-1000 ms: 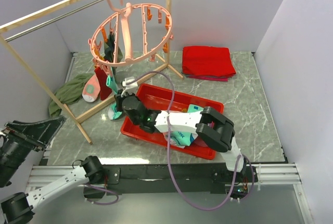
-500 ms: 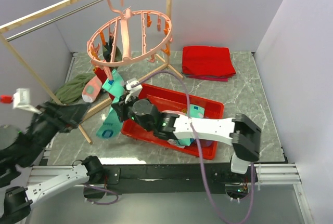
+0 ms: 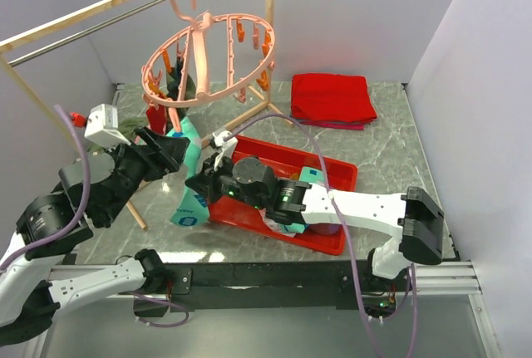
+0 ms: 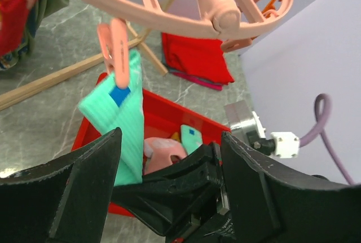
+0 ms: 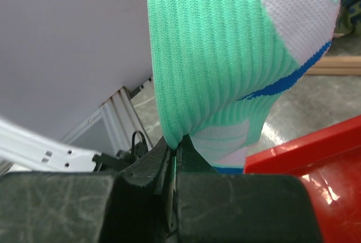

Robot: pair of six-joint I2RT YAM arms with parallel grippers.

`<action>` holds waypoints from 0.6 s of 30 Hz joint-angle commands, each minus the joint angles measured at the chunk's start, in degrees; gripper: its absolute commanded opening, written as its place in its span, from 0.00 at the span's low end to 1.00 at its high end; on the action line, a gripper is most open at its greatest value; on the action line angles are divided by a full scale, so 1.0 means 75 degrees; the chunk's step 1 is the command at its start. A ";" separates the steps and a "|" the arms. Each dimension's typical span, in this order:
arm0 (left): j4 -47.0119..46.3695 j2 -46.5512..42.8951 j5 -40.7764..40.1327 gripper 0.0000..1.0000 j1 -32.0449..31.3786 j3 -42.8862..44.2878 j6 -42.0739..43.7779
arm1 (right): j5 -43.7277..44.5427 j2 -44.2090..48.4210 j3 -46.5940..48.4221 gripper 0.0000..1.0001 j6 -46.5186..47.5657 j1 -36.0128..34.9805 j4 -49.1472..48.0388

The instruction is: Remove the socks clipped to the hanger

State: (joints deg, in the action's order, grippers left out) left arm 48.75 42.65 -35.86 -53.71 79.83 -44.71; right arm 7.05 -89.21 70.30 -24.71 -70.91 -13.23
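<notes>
The pink hanger hangs by its hook from the rack's bar. A teal sock is stretched down from one of its pink clips. My right gripper is shut on this sock's lower part, and the right wrist view shows the knit fabric pinched between the jaws. My left gripper stands open just left of the sock. In its wrist view the sock and the right gripper's black body lie between its fingers, which touch neither. Maroon and dark green socks remain clipped at the ring's left side.
A red tray holding several loose socks lies under the right arm. Folded red cloth lies at the back right. The wooden rack's legs cross the marble floor, and a green cloth lies at the left.
My left arm has moved from the lower left corner to beside the clipped teal sock. My right gripper has drawn that sock toward the near edge. The hanger has swung a little.
</notes>
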 commanded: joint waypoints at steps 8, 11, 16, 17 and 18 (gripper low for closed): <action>-0.0769 -0.0250 -0.0047 0.77 -0.0022 -0.0027 -0.0414 | -0.1337 0.1569 -0.0479 0.00 -0.0536 0.0361 0.0147; -0.0968 -0.0238 -0.0012 0.77 -0.0022 -0.0132 -0.0554 | -0.1876 0.1991 -0.0806 0.00 -0.0899 0.0689 0.0089; -0.1496 -0.0180 0.0082 0.77 -0.0022 -0.0530 -0.0858 | -0.2954 0.2554 -0.1217 0.00 -0.1287 0.1403 0.0054; -0.1578 -0.0110 0.0105 0.77 -0.0022 -0.0577 -0.0940 | -0.3095 0.2624 -0.1241 0.00 -0.1299 0.1486 0.0065; -0.1810 -0.0074 0.0128 0.77 -0.0022 -0.0636 -0.1034 | -0.3247 0.2671 -0.1311 0.00 -0.1334 0.1568 0.0054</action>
State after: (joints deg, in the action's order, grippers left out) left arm 41.28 41.06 -35.83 -53.71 76.62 -49.39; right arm -10.15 -72.01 61.45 -32.29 -61.67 -11.00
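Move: My open left hand is going for the pink clip that holds the teal sock, about 5 cm ahead, 2 cm to the left and 3 cm higher. The red sock hangs some 6 cm left of that clip, 3 cm farther out and 5 cm lower. From my right hand, pinching the teal sock's edge, the clip is about 6 cm ahead, 4 cm left and 14 cm up; the red tray's middle is roughly 20 cm right, 9 cm ahead and 25 cm below. Keeping my pinch on the teal sock, I draw my right hand about 8 cm to the right, rising some 5 cm as it goes, its fingertips tilting up and swinging back a little. My left hand stays open by the clip, rising 2 cm and rolling its left side down about 10 degrees, then easing slightly right and down. ##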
